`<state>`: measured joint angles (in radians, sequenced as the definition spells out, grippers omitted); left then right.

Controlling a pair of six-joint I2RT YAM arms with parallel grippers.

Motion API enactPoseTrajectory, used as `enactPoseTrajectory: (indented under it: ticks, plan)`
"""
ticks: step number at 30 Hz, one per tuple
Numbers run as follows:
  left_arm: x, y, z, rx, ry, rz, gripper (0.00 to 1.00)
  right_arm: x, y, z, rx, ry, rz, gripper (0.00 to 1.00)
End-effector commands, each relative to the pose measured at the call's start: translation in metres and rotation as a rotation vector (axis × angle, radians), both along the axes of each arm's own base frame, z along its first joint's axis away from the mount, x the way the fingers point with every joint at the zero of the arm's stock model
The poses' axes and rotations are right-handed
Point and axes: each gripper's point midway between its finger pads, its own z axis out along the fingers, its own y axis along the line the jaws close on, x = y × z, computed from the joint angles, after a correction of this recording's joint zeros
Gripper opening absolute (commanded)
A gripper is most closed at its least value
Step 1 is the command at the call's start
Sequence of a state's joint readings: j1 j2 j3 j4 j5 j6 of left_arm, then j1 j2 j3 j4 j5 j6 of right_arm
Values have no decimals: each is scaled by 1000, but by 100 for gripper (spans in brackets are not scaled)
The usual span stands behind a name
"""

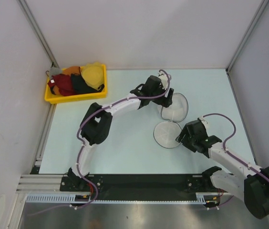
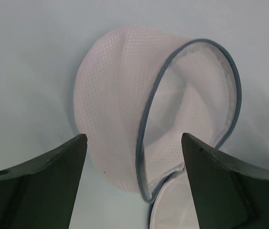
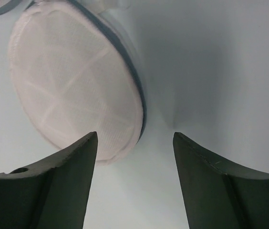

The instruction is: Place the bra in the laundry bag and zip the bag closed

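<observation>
The laundry bag lies open on the table as two round white mesh halves with dark rims, a far half (image 1: 174, 107) and a near half (image 1: 167, 134). My left gripper (image 1: 167, 99) hangs open over the far half's left rim. In the left wrist view that half (image 2: 110, 95) stands tilted, and the open gripper (image 2: 133, 143) straddles its blue-grey rim without touching it. My right gripper (image 1: 179, 139) sits open at the near half's right edge. In the right wrist view that half (image 3: 72, 81) lies just left of the empty gripper (image 3: 134, 136). Coloured bra-like garments (image 1: 79, 81) are piled at the far left.
A yellow plastic bin (image 1: 74, 98) at the table's far left corner holds the garment pile, with a yellow piece (image 1: 93, 75) on top. White walls and metal frame posts close in the table on three sides. A black rail (image 1: 139, 181) carries both arm bases.
</observation>
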<state>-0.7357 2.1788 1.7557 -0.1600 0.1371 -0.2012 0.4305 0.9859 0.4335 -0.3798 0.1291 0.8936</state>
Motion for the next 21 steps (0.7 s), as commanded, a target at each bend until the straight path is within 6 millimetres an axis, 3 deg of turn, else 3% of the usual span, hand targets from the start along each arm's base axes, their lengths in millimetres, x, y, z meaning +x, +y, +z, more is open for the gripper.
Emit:
enactPoseTrajectory:
  ticks: [1, 2, 5, 6, 8, 10, 11, 12, 13, 14, 16, 17, 18, 20, 21]
  plan:
    - [20, -17, 10, 40, -71, -5, 81, 19, -5, 4, -78, -32, -69, 68]
    - [23, -17, 8, 50, -69, 6, 74, 20, -4, 3, -97, -35, -69, 67]
    - [27, -14, 9, 71, -59, 36, 36, 25, -2, -3, -127, -30, -75, 59]
    - [24, -11, 9, 75, -42, 43, 28, 24, 0, -5, -137, -26, -63, 54]
    - [20, -6, 29, 53, -57, 65, 18, 27, 4, -11, -151, -20, -61, 43]
    - [12, 1, 31, 53, -48, 82, 15, 29, 8, -14, -158, -22, -64, 30]
    - [7, 4, 51, 28, -65, 89, 10, 29, 7, -20, -176, -5, -69, 24]
    - [1, 9, 46, 39, -48, 90, 7, 29, 10, -21, -178, -4, -74, 13]
    - [-3, 13, 52, 34, -49, 95, 4, 31, 6, -22, -204, -9, -87, 8]
    - [-9, 16, 71, 11, -64, 99, 0, 34, 7, -18, -213, -21, -89, 3]
    - [-14, 36, 71, 51, -74, 157, 0, 34, 1, -11, -272, -30, -61, 0]
    - [-20, 47, 97, 28, -108, 180, 0, 42, 2, 4, -287, -57, -60, 0]
    - [-23, 63, 90, 66, -112, 226, 0, 42, -3, 17, -322, -85, -29, 0]
    - [-29, 82, 107, 71, -149, 271, 0, 40, -14, 37, -395, -110, -8, 0]
    - [-34, 106, 120, 94, -182, 342, 0, 42, -17, 60, -394, -167, -10, 0]
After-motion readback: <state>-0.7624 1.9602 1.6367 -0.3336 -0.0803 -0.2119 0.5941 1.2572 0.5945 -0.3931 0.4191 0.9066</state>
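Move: The near rim edge of the bag's open half is about 1 cm ahead, 1 cm right and 2 cm below the left hand; that half's middle is roughly 2 cm back and 4 cm right. The flat lid is some 14 cm back, 1 cm right and 8 cm below. For the right hand, the lid's middle sits about 3 cm ahead, 6 cm left and 2 cm down; the open half is 14 cm ahead, 3 cm left, roughly level. The open half's rim gets pinched on its left side as the left hand eases 2 cm forward-right and slightly down and shuts, then draws it some 7 cm left, back and up. Meanwhile the lid's right rim is pinched by the right hand, which sinks 2 cm, goes about 3 cm forward, closes and starts to rise, rolling roughly 15 degrees. ##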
